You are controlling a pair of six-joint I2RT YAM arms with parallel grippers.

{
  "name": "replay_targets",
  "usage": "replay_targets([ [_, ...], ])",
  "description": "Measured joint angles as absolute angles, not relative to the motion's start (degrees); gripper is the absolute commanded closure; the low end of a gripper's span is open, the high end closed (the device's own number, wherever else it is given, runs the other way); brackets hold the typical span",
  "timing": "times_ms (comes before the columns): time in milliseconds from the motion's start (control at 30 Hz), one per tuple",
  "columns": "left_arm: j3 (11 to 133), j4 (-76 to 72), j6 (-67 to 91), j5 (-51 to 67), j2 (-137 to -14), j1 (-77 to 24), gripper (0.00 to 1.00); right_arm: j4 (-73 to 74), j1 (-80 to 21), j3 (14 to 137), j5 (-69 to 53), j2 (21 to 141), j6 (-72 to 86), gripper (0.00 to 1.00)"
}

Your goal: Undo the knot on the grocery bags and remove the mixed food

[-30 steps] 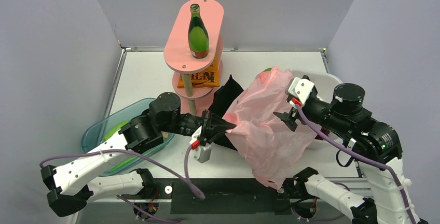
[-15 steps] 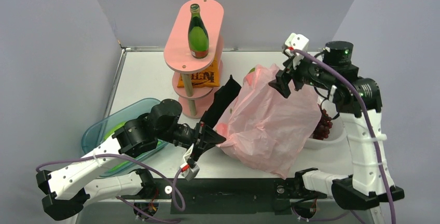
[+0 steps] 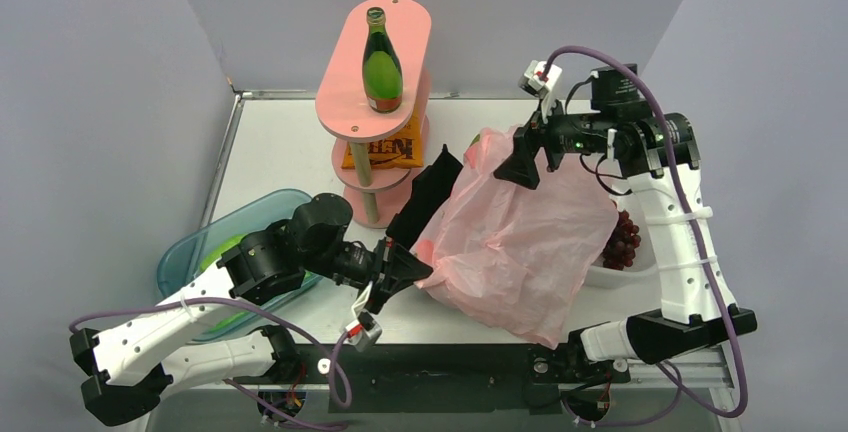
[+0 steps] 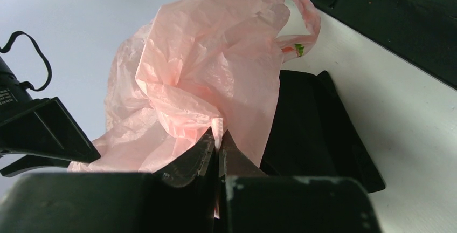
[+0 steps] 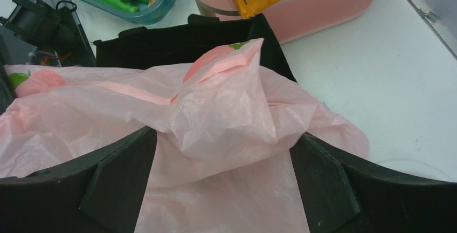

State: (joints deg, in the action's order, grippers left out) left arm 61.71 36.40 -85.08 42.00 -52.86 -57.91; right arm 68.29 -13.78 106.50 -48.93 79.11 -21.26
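Observation:
The pink plastic bag (image 3: 520, 242) is held up crumpled above the table's middle, partly over the black tote (image 3: 432, 197). My left gripper (image 3: 412, 270) is shut on the bag's near-left edge; in the left wrist view a strip of pink film (image 4: 215, 76) is pinched between the tips of that gripper (image 4: 218, 142), with the tote (image 4: 307, 125) behind. My right gripper (image 3: 520, 165) hovers open over the bag's top; in the right wrist view a raised fold of the bag (image 5: 226, 114) sits between its wide-apart fingers (image 5: 121, 173). A grape bunch (image 3: 622, 240) shows at the bag's right side.
A pink two-shelf stand (image 3: 345, 102) at the back holds a green bottle (image 3: 381, 57) on top and an orange snack packet (image 3: 385, 149) below. A teal tray (image 3: 185, 262) with green vegetables sits at the left. A white bowl (image 3: 640, 270) holds the grapes at the right.
My right arm moved back from the bag's right side to above its top, and its jaws spread wider. The bag sagged and the grapes came into view. The left gripper kept its pinch.

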Motion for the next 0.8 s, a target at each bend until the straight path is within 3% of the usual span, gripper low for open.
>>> replay_targets([
  [33,61.6,36.4,-85.1,42.0,-52.9,-57.9,1.00,68.2,-14.3,106.3,-48.8,79.2,-21.2,0.12],
  [100,61.4,36.0,-84.9,42.0,-52.9,-57.9,1.00,67.6,-15.8,104.9,-48.1,79.0,-21.2,0.29],
  [133,61.3,35.6,-84.6,41.9,-53.0,-57.9,1.00,67.1,-16.3,103.5,-47.7,78.8,-21.3,0.55],
  [167,61.2,34.9,-83.9,41.8,-53.1,-57.9,1.00,67.0,-16.7,102.0,-47.5,78.8,-21.7,0.69],
  [200,61.0,33.5,-82.7,41.6,-53.2,-57.9,1.00,66.9,-17.2,100.4,-47.3,78.7,-22.3,0.93],
  [233,60.8,31.7,-80.9,41.2,-53.4,-57.9,1.00,67.0,-17.7,99.2,-47.2,78.8,-22.7,0.98],
  [400,58.4,17.0,-67.7,35.5,-55.0,-58.0,1.00,66.6,-22.1,97.3,-46.0,76.9,-23.8,1.00],
  [667,63.1,-5.2,-45.1,17.9,-65.1,-58.2,1.00,59.1,-32.8,97.4,-44.1,62.3,-19.9,1.00],
  [733,63.7,-9.6,-42.1,14.8,-66.2,-58.2,0.95,58.3,-35.6,97.6,-43.3,60.1,-19.1,1.00],
  [800,63.6,-13.5,-40.6,13.2,-66.3,-58.2,0.82,57.8,-37.2,97.6,-42.8,59.4,-18.6,1.00],
])
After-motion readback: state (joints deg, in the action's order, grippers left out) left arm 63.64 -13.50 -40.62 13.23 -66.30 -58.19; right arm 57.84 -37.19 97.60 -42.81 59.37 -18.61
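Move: Just beneath the right hand's open fingers, a fold of the pink grocery bag lies about 5 cm down, 2 cm left and 1 cm back. The black bag lies some 36 cm below that hand, 5 cm ahead and 9 cm left; the green bottle stands about 15 cm ahead, 20 cm left and slightly higher. From the left hand, already pinching the bag's edge, that fold is roughly 15 cm ahead, 11 cm right and 2 cm up. Dipping about 5 cm, the right hand shuts its fingers on the bag's fold, then draws it back some 12 cm while rising and tilting its fingertips upward. The left hand keeps its pinch and swings the bag's edge forward, up and to the right, about 12 cm forward, its wrist rolling and turning counter-clockwise. ##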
